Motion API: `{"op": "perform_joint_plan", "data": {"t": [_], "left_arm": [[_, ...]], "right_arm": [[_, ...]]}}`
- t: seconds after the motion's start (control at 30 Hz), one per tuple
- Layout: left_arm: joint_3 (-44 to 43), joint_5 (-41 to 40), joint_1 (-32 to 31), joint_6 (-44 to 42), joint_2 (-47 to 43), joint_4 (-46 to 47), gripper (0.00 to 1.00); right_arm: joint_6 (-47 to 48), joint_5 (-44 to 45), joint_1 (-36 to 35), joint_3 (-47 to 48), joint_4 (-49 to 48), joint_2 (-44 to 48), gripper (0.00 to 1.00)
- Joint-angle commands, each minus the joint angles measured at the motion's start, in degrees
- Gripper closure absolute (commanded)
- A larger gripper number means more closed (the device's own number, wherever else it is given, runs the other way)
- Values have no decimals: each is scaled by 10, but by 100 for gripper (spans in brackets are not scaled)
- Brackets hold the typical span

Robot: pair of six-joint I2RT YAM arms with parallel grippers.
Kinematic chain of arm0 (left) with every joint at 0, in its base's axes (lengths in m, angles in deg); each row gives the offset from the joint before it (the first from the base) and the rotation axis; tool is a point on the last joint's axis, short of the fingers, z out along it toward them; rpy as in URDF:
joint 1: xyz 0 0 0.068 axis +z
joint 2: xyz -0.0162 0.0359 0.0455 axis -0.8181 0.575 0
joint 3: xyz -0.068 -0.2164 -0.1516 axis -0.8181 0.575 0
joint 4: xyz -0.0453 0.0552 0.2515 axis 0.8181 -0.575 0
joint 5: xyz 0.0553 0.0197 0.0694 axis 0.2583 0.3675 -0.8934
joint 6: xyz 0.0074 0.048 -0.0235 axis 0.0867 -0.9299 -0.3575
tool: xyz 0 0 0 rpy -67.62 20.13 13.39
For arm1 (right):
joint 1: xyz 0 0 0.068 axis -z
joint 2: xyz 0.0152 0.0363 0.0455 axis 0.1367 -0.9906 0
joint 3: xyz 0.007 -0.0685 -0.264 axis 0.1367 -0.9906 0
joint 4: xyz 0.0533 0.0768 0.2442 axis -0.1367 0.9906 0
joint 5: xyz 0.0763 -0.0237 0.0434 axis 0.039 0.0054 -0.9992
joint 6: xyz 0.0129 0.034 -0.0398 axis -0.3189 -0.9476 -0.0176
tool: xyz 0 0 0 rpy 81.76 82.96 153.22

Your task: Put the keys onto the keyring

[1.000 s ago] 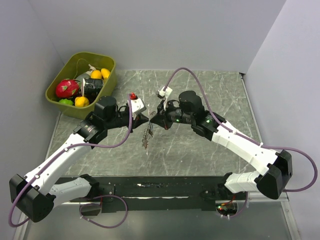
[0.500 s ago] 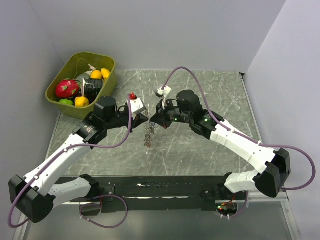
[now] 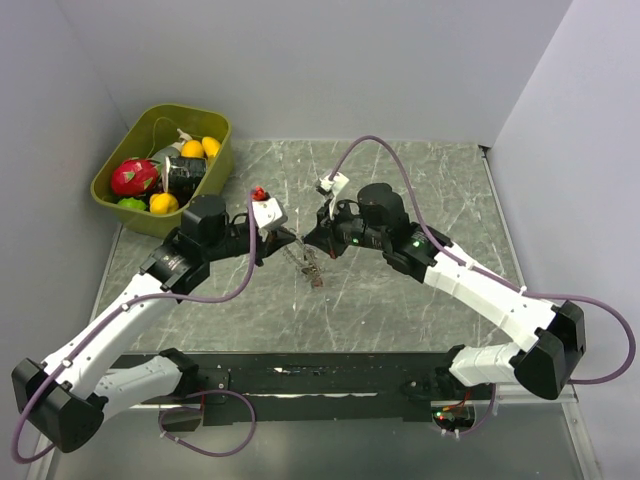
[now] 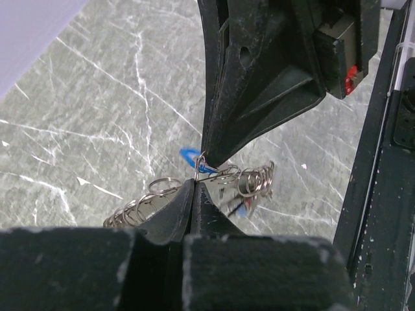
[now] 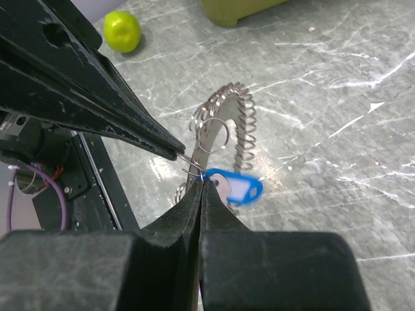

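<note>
The keyring (image 3: 307,263), a thin wire strung with many small silvery loops (image 5: 237,121), hangs above the table between my two grippers. My left gripper (image 3: 286,238) is shut on the ring's wire, its tips (image 4: 194,184) pressed together. My right gripper (image 3: 309,240) faces it tip to tip. It is shut (image 5: 203,181) on the small ring of a key with a blue plastic head (image 5: 236,188). That blue key (image 4: 192,157) sits just beyond the left tips. A blurred red and blue bit (image 4: 242,207) dangles among the loops.
An olive bin (image 3: 218,160) of toy fruit stands at the back left, and a green fruit (image 5: 122,30) lies by it. A black rail (image 3: 320,376) runs along the near edge. Grey walls close in at the left, back and right.
The hanging keyring has swung a little to the right and still hangs between the two grippers. The left wrist has pulled back a little to the left. Both grippers stay shut.
</note>
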Motion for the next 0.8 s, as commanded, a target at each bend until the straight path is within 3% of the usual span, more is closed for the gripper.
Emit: {"op": "perform_joint_plan", "data": {"t": [0.0,0.47,0.7,0.77], "left_arm": [[4,26,-3,6,-26,72,99],[31,81,-3,27,-38,134,99],[32,91,-3,29,-33,149,99],[33,93,-3,29,-33,150,99]], "right_arm": [[-4,-3,5,-6,-19,18,100],[7,-20,6,-21,-21,33,100],[15,0,8,-51,-42,82,47],[23,-4,11,-68,-60,108,39]]}}
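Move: Between the two hands, which almost meet fingertip to fingertip, sits the small wire ring of the keyring pinched by the left fingers. It lies about 1 cm left of the right hand point, level with it, with no offset forward or back. The blue key held in the right fingers is some 2 cm right and 1 cm below the left hand point. The keyring's grey plate hangs about 5 cm below the right hand, 1 cm back and in line sideways. Letting go of the blue key, the right fingers, shut at first, open to a little over half while the hand eases some 1.5 cm back and as far to the right. The left hand keeps its pinch on the small ring and carries it about 1.5 cm each up, back and right, its fingertips tipping up and swinging slightly clockwise. ##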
